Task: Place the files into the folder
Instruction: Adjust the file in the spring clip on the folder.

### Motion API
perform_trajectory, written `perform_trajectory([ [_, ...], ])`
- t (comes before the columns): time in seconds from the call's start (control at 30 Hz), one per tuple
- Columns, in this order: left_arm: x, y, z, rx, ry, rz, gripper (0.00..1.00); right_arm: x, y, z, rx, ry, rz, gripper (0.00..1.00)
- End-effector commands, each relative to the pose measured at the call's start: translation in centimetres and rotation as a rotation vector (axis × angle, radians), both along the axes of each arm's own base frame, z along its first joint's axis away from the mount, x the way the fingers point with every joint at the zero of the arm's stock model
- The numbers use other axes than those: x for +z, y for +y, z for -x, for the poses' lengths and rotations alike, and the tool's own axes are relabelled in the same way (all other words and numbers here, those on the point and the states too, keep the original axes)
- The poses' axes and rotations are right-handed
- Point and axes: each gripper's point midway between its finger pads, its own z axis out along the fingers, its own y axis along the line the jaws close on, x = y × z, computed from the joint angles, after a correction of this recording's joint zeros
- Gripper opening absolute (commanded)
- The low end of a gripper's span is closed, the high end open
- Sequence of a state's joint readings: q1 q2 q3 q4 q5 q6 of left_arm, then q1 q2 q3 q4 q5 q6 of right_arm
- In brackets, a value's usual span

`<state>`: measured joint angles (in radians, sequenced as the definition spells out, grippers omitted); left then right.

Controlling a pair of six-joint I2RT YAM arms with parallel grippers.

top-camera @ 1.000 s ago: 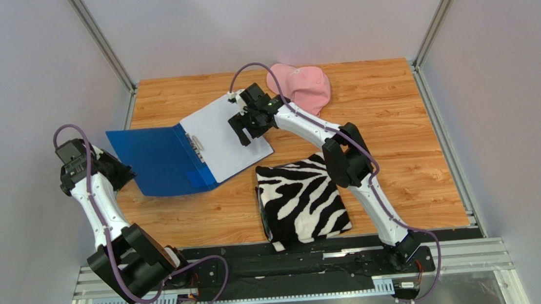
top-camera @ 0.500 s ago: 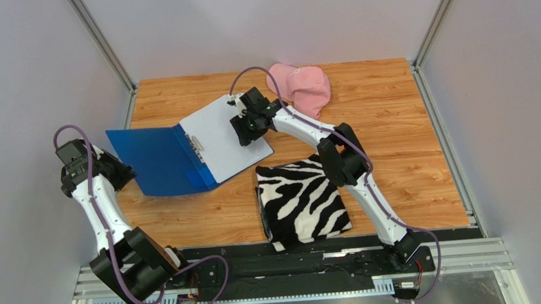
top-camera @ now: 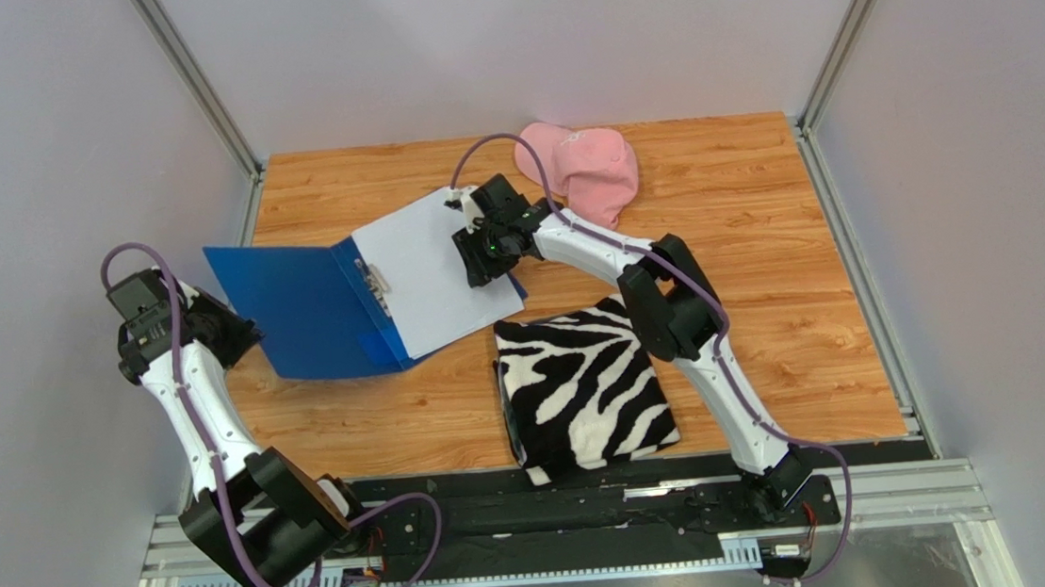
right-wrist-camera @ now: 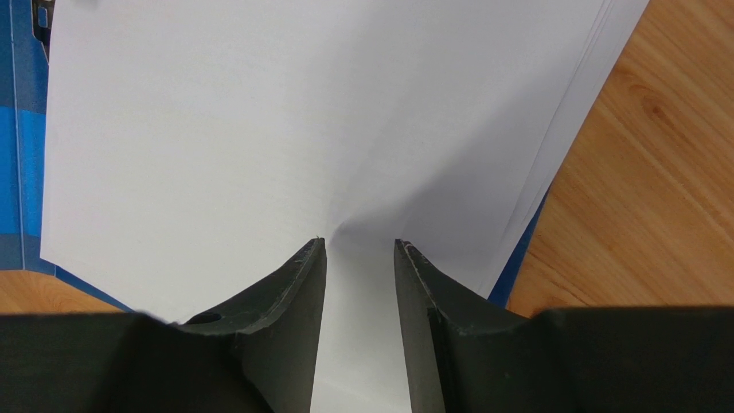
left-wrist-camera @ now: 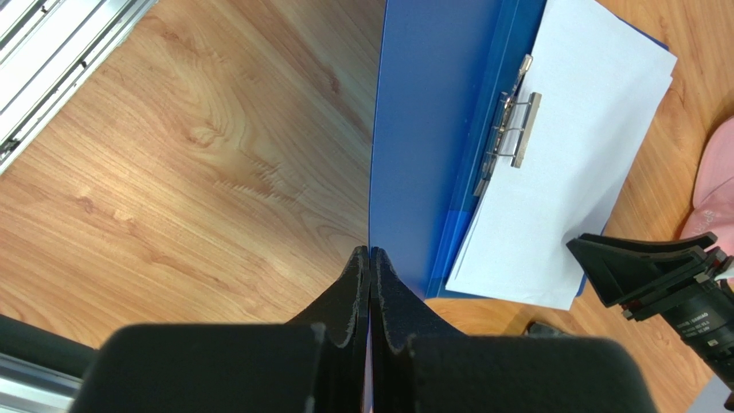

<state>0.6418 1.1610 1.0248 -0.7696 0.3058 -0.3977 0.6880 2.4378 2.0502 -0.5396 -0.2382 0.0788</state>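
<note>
The blue folder (top-camera: 291, 314) lies open at the left of the table, metal clip (left-wrist-camera: 515, 120) at its spine. The files (top-camera: 420, 267), a stack of white sheets, rest on its right half. My left gripper (top-camera: 230, 324) is shut on the left cover's edge (left-wrist-camera: 370, 251). My right gripper (top-camera: 486, 251) is at the stack's right edge. In the right wrist view its jaws (right-wrist-camera: 357, 245) stand partly apart, tips down on the top sheet (right-wrist-camera: 301, 112), which puckers slightly between them. A strip of blue folder (right-wrist-camera: 17, 172) shows past the sheets.
A zebra-striped folded cloth (top-camera: 582, 391) lies near the front, right of the folder. A pink cap (top-camera: 581, 168) sits at the back, just behind the right gripper. Grey walls and metal rails enclose the wooden table (top-camera: 767, 258).
The right gripper's jaws have narrowed on the top sheet and the wrist has shifted slightly toward the front. The stack has edged a little left. The left arm stays still.
</note>
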Motion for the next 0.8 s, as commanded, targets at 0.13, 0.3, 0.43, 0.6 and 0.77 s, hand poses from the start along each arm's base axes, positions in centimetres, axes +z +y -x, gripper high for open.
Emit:
perform_trajectory([
  [0.13,0.7,-0.5,-0.1,-0.015,-0.030,-0.001,0.00,2.8,2.2,0.9,0.072,-0.033,-0.041,0.45],
  [0.3,0.4,-0.5,0.1,-0.018,-0.023,-0.003,0.00,5.8,3.0,-1.6,0.037,-0.131,-0.057,0.64],
  [0.43,0.4,-0.5,0.0,-0.032,-0.021,-0.015,0.00,9.2,2.0,-5.6,-0.098,-0.282,-0.082,0.78],
  [0.6,0.4,-0.9,-0.1,-0.098,-0.005,-0.038,0.00,8.1,-0.8,-10.4,-0.279,-0.246,-0.111,0.89],
  [0.77,0.4,-1.3,2.1,-0.113,0.101,-0.115,0.00,7.1,-1.0,-11.4,-0.259,-0.203,-0.184,0.88],
])
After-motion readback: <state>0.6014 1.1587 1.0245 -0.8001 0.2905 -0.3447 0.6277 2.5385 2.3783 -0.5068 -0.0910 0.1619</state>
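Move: The file, a stack of papers in the open folder, has its middle about 7 cm left of the right hand and 4 cm ahead, at fingertip height. The spring clip is roughly 17 cm left and 1 cm ahead; the pink cap is some 21 cm right and 19 cm ahead. From the left hand, pinching the folder's cover, the file's middle lies about 26 cm right, 16 cm ahead and 15 cm lower. The file's near right part, where the right fingertips rest, is dragged at most slightly back before the hand lifts off; it then climbs some 7 cm and swings forward about 10 cm to above the papers' right edge, the fingers opening wide and the wrist tilting up and turning clockwise. The left hand keeps its pinch on the folder's cover, easing right about 1 cm near the end. ##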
